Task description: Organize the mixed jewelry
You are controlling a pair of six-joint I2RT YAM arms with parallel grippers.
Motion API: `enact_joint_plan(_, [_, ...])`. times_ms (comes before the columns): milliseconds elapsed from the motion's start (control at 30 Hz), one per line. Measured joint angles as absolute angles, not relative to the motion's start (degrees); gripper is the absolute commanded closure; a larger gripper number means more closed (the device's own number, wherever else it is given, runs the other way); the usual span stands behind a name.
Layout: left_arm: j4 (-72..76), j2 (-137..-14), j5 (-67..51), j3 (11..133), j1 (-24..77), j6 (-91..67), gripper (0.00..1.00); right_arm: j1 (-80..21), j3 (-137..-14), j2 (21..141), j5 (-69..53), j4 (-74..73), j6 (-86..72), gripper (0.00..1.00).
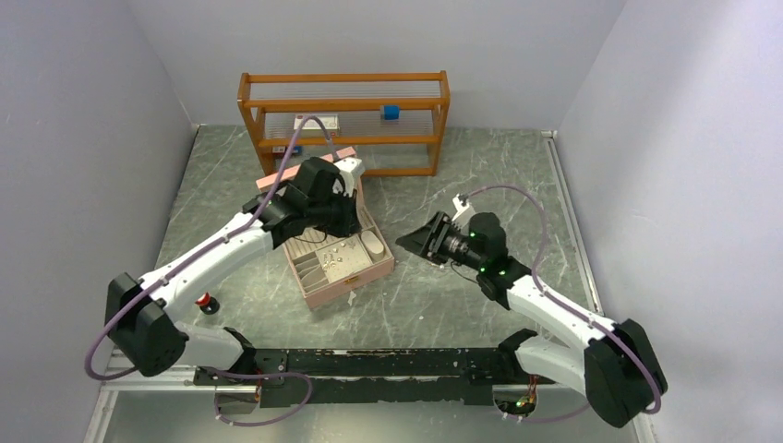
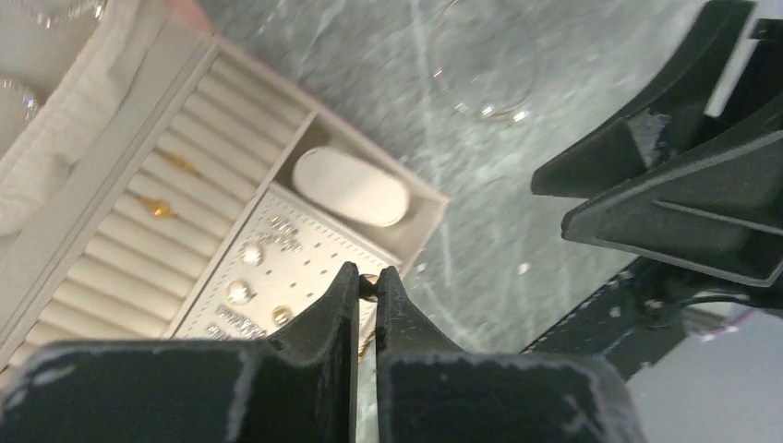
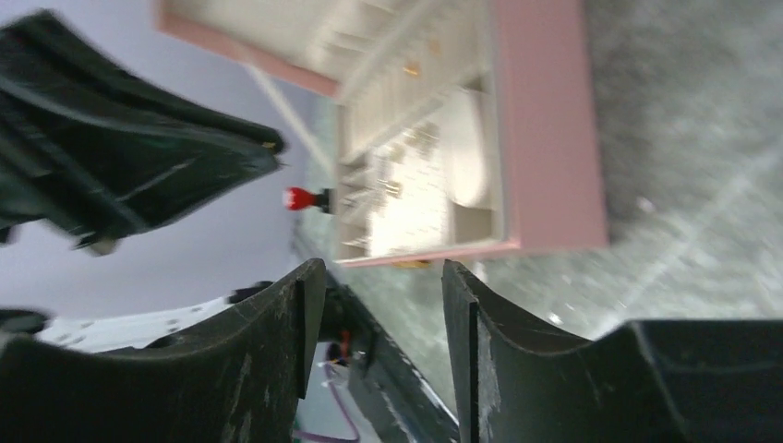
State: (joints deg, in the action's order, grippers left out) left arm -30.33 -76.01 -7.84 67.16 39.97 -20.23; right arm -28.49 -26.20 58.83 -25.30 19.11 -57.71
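Observation:
A pink jewelry box (image 1: 351,284) lies open in the middle of the table. Inside, several tiny gold and silver pieces of the mixed jewelry sit on a perforated white panel (image 2: 242,293), and gold studs (image 2: 162,209) rest in the ribbed rolls. My left gripper (image 2: 367,284) hovers over the panel's near corner, shut on a small gold piece pinched at its tips. A thin silver hoop (image 2: 499,113) lies on the table beyond the box. To the right of the box, my right gripper (image 3: 383,277) is open and empty, pointing at it.
A white oval cushion (image 2: 351,187) fills one box compartment. The box lid (image 1: 305,166) stands open behind. A wooden shelf rack (image 1: 343,140) with a blue cube (image 1: 391,112) is at the back. A red-capped black cylinder (image 1: 205,301) stands near the left arm's base.

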Motion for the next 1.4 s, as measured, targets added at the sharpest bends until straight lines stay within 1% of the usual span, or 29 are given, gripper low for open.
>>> enact_joint_plan(100, [-34.13, -78.78, -4.73, 67.29, 39.97, -18.04, 0.93, -31.62, -26.20, 62.52, -19.77, 13.98, -55.42, 0.52])
enact_joint_plan(167, [-36.12, -80.55, -3.31, 67.72, 39.97, -16.99, 0.93, -33.61, -25.98, 65.36, -16.23, 12.03, -54.96, 0.52])
enact_joint_plan(400, [-39.22, -86.11, -1.52, 68.97, 40.21, -14.83, 0.92, -37.12, -22.94, 71.48, -9.96, 12.08, -55.07, 0.52])
enact_joint_plan(700, [-42.26, -91.20, 0.54, 70.61, 40.66, -11.38, 0.93, -40.12, -22.98, 80.77, -9.34, 17.54, -55.35, 0.54])
enact_joint_plan(1067, [-43.92, -91.53, 1.04, 70.91, 40.66, -9.65, 0.93, -42.19, -24.67, 85.71, -9.65, 22.96, -55.33, 0.55])
enact_joint_plan(1167, [-44.03, -91.53, 1.02, 70.89, 40.66, -9.41, 0.93, -42.24, -24.73, 86.15, -9.63, 23.57, -55.40, 0.58])
enact_joint_plan(1300, [-44.01, -91.53, 0.49, 70.89, 40.69, -9.19, 0.93, -42.28, -24.71, 86.54, -9.45, 23.79, -55.40, 0.68])
enact_joint_plan(1400, [-43.97, -91.53, -0.12, 70.89, 40.75, -9.21, 0.93, -42.35, -24.67, 86.87, -9.26, 23.88, -55.51, 0.71])
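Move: The dotted earring board in the jewelry box lies about 15 cm below the left hand, some 4 cm to its left and 1 cm back. The white oval case sits roughly 7 cm right of the board's middle and 4 cm farther out; the ring rolls are 5 cm left of it and 6 cm farther out. From the right hand, the box's near-right corner is about 16 cm down, 3 cm left and 1 cm ahead, and the loose bracelet some 8 cm right, level with it and 18 cm down. The small gold earring, still pinched in the shut left fingers, is lowered about 10 cm and some 4 cm left towards the earring board, the wrist tipping the fingers to point more steeply down before the hand nearly stops. Meanwhile the empty right hand sinks about 16 cm, drifting slightly left, tilts down some 25 degrees and stops low over the table just short of the box's near-right corner, its open fingers partly closing. ##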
